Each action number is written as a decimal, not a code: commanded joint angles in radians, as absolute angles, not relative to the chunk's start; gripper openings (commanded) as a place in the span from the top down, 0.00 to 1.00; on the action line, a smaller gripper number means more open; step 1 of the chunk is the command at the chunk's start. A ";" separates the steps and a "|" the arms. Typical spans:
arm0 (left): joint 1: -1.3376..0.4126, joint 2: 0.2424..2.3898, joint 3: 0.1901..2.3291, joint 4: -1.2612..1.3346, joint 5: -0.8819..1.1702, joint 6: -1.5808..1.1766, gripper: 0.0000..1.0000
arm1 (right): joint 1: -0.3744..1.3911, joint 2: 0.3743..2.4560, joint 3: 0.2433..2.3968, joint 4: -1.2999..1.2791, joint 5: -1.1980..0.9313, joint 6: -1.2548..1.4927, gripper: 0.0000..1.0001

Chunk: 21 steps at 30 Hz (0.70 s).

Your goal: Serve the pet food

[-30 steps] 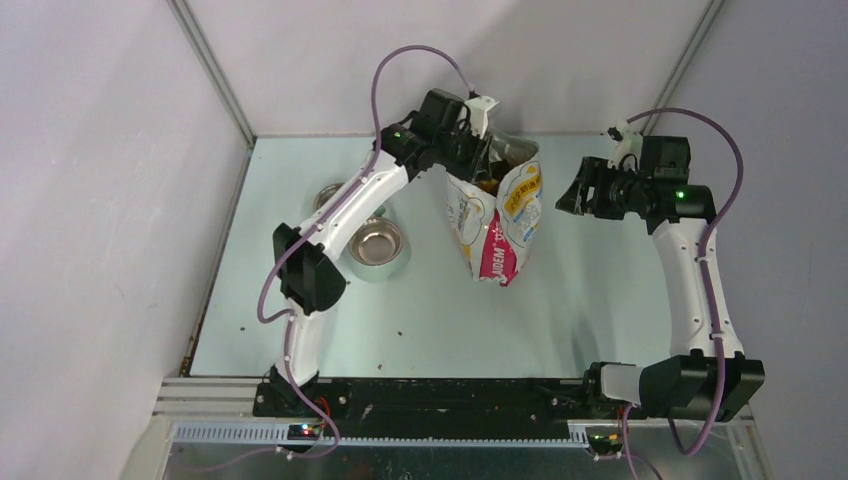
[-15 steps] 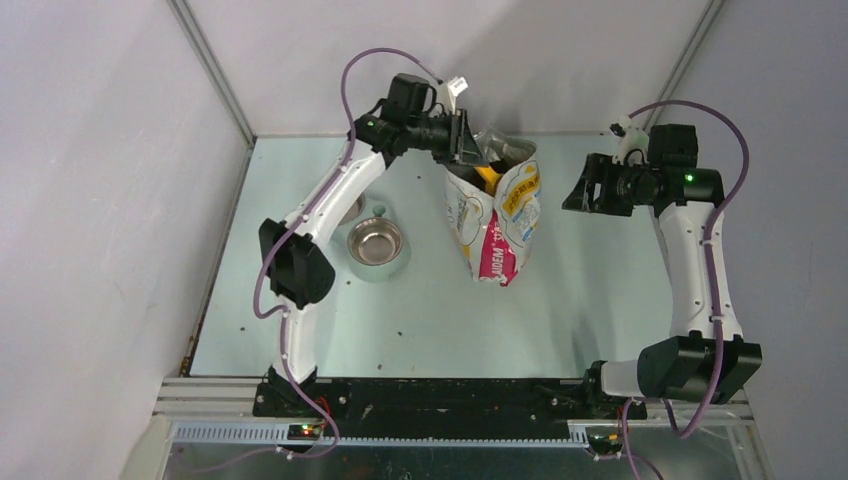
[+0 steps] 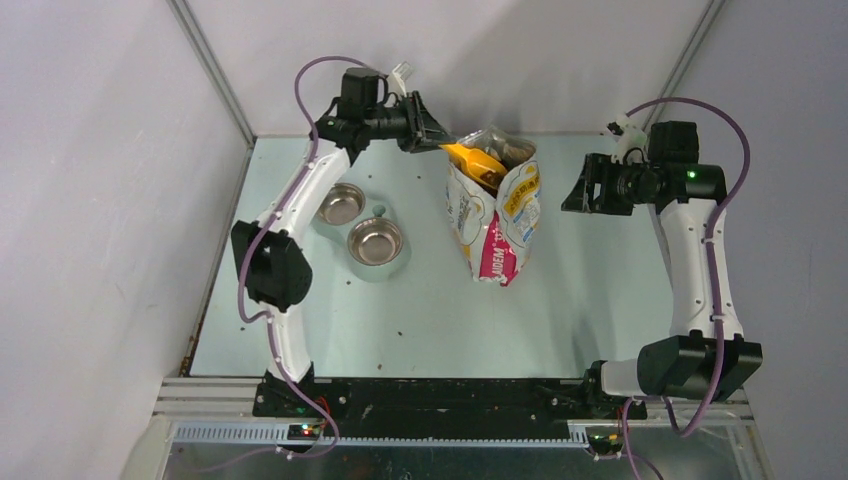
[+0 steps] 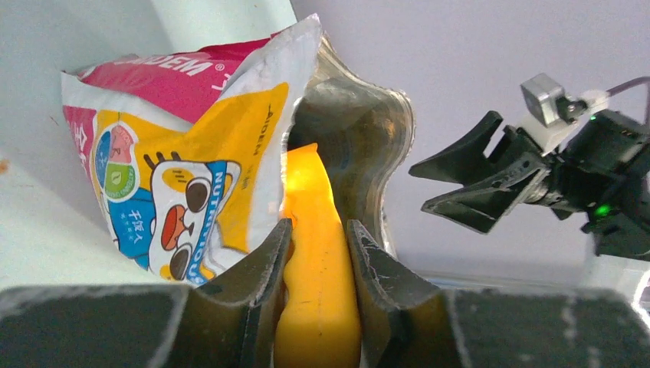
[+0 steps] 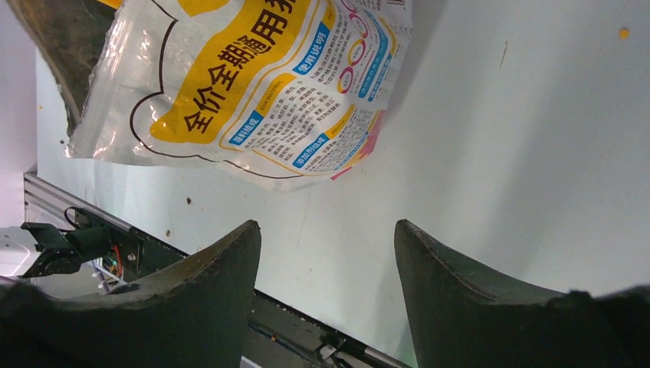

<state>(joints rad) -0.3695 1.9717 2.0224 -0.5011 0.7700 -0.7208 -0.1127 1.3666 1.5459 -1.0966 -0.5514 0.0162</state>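
Observation:
The cat-printed bag [image 3: 495, 215] stands upright at the table's middle back with its mouth open. My left gripper [image 3: 425, 132] is just left of that mouth and shut on the handle of the orange scoop [image 3: 468, 158]. The scoop's bowl end sits at the bag's opening. In the left wrist view the fingers [image 4: 264, 261] clamp the orange scoop [image 4: 316, 207] beside the bag [image 4: 176, 153]. Whether the scoop carries pet food I cannot tell. A few loose pieces of pet food [image 3: 398, 332] lie on the table. My right gripper [image 3: 580, 188] hangs open to the right of the bag [image 5: 253, 92], holding nothing.
Two shiny steel bowls [image 3: 340, 203] [image 3: 376, 242] stand left of the bag, under the left arm. The table's back edge meets the wall just behind the bag. The black base rail [image 3: 450, 395] runs along the near edge.
My left arm has swung back to the left and drawn the orange scoop up into the bag's mouth. The right arm has hardly moved.

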 commanded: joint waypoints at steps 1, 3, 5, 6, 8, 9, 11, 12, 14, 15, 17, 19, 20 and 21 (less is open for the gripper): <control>-0.326 1.897 1.940 -0.348 0.842 -0.874 1.00 | -0.115 1.371 1.588 -1.110 -0.561 -0.024 0.33; -0.314 1.892 1.898 -0.286 0.877 -0.937 1.00 | -0.115 1.373 1.588 -1.112 -0.565 -0.029 0.33; -0.306 1.887 1.860 -0.223 0.899 -0.992 1.00 | -0.115 1.376 1.586 -1.112 -0.566 -0.029 0.33; -0.302 1.885 1.846 -0.196 0.915 -1.030 1.00 | -0.115 1.378 1.585 -1.112 -0.566 -0.029 0.33; -0.291 1.884 1.805 -0.124 0.937 -1.085 1.00 | -0.115 1.378 1.585 -1.115 -0.566 -0.032 0.33; -0.282 1.885 1.779 -0.073 0.945 -1.102 1.00 | -0.115 1.378 1.587 -1.120 -0.567 -0.034 0.33; -0.262 1.885 1.733 0.022 0.967 -1.161 1.00 | -0.115 1.377 1.589 -1.130 -0.565 -0.046 0.33; -0.255 1.886 1.699 0.054 0.980 -1.208 1.00 | -0.115 1.376 1.589 -1.136 -0.562 -0.054 0.33; -0.224 1.887 1.651 0.195 0.998 -1.279 1.00 | -0.115 1.372 1.587 -1.147 -0.558 -0.069 0.33; -0.217 1.886 1.635 0.230 1.007 -1.304 1.00 | -0.115 1.372 1.586 -1.151 -0.557 -0.078 0.32; -0.196 1.880 1.585 0.354 1.011 -1.417 1.00 | -0.115 1.371 1.587 -1.164 -0.556 -0.092 0.32; -0.187 1.882 1.542 0.475 1.002 -1.508 1.00 | -0.115 1.370 1.589 -1.174 -0.555 -0.103 0.32; -0.191 1.895 1.522 0.552 0.996 -1.537 1.00 | -0.115 1.369 1.589 -1.179 -0.552 -0.106 0.32; -0.196 1.905 1.517 0.577 0.990 -1.581 1.00 | -0.115 1.368 1.589 -1.181 -0.548 -0.110 0.32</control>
<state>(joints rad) -0.2081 1.9350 1.5471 0.2905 0.9936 -1.3762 -0.1127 1.3781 1.5475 -1.1553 -0.5526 -0.0700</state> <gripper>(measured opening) 0.313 0.674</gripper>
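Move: My left hand holds the scoop, its blade reaching right into the open mouth of the food bag, which is about 11 cm right, 3 cm ahead and 8 cm below. The near bowl lies some 14 cm left, 5 cm back and 27 cm below; the far bowl is about 22 cm left and 5 cm ahead, equally low. From my right hand the near bowl is roughly 39 cm left, 7 cm ahead and 22 cm below. I draw the scoop out of the bag's mouth with my left hand, going about 5 cm left towards the bowls' side, slightly forward and 2 cm down. As it goes I turn my wrist by some 25 degrees, so the fingers and blade swing up from slanting down to about level, and roll a little. My fingers keep their grip on the handle, and the blade still seems to bear on the bag's left rim. ##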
